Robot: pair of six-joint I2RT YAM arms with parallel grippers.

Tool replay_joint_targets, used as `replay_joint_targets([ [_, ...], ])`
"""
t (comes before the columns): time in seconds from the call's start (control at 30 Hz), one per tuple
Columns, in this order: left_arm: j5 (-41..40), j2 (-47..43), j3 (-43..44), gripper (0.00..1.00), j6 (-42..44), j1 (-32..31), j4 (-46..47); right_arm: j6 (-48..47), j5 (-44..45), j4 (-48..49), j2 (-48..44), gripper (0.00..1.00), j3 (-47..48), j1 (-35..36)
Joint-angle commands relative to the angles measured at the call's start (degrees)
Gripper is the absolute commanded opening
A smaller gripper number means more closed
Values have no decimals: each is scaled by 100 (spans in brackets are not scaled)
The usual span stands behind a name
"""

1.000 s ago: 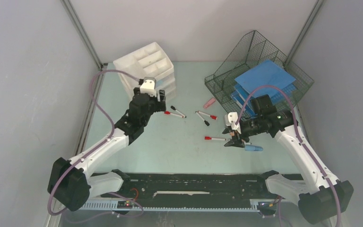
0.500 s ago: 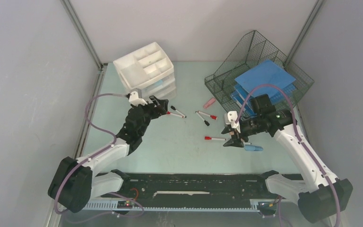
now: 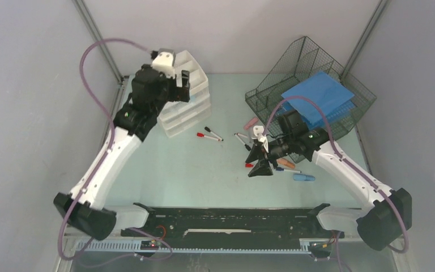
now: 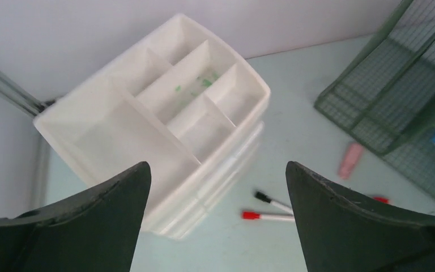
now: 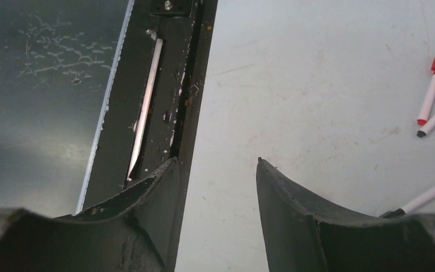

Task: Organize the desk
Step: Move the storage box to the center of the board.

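The desk [image 3: 204, 175] is a pale mint-green tabletop with several markers on it. My left gripper [image 3: 184, 88] hangs open and empty above the white drawer unit [image 3: 190, 107]; the left wrist view looks down between the wide jaws [image 4: 217, 165] at the unit's top compartments [image 4: 164, 119]. A red-capped marker [image 4: 266, 215] and a black-capped one [image 4: 269, 199] lie beside it. My right gripper [image 3: 255, 163] is well above mid-desk, open with nothing between its fingers [image 5: 217, 161], over a red-capped marker [image 3: 250, 165]. More markers [image 5: 433, 90] lie nearby.
A dark wire-mesh tray [image 3: 311, 73] with blue folders [image 3: 317, 93] stands tilted at the back right. A pink eraser [image 3: 251, 123] lies before it. An orange object [image 3: 286, 163] and a blue one [image 3: 304, 177] rest by the right arm. The black rail [image 5: 170, 85] runs along the near edge.
My left arm has lifted away from the markers and swung back above the drawer unit, its jaws widening. My right gripper has slid left, from beside the blue object to the red-capped marker.
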Motion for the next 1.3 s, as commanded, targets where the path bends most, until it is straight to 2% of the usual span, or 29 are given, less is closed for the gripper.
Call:
replay_joint_targets([
  [0.0,80,1122,1333,94,1719,50,-2300,922,-168,815,85,61,14,21],
  [0.03,105,1337,1594,89,1938,56,-2493,1052,-226,917,124,61,11,7],
  [0.2,204,2126,2381,81,2648,57,-2937,1474,-361,1387,254,61,11,-38],
  [0.47,-31,3045,3206,70,3014,61,-3334,1433,-449,1243,402,60,16,-131],
  [0.67,-333,3145,3198,59,2875,63,-3339,1384,-509,1170,491,60,9,-196],
  [0.9,-528,2947,2798,53,2762,147,-3260,1346,-522,1148,578,60,13,-188],
  [1.07,-214,2905,2525,47,2654,335,-3255,1310,-520,1133,603,60,13,-188],
  [1.2,-96,2953,2471,28,2613,402,-3260,1314,-482,1159,656,60,15,-159],
  [1.27,-85,2965,2505,11,2574,415,-3254,1375,-416,1227,681,60,14,-121],
])
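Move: The middle of the storage box lies about 13 cm ahead of my left hand, 6 cm to its left and 24 cm below. Its near rim is only some 5 cm ahead, 3 cm left and 14 cm down. On the table, about 35 cm below this hand, lie the red-capped marker, 2 cm ahead and 8 cm right, and the black-capped marker, 4 cm ahead and 10 cm right. From my right hand the box is roughly 35 cm ahead, 25 cm left and 9 cm below. I bring my wide-open left hand down some 14 cm to the storage box's near rim, starting with a reach of about 5 cm forward, tipping the fingers down and rolling the hand's left side up some 40 degrees. After a short hover I ease left and lower, closing the fingers around the rim. My right hand, empty, shifts a few centimetres forward and left. ##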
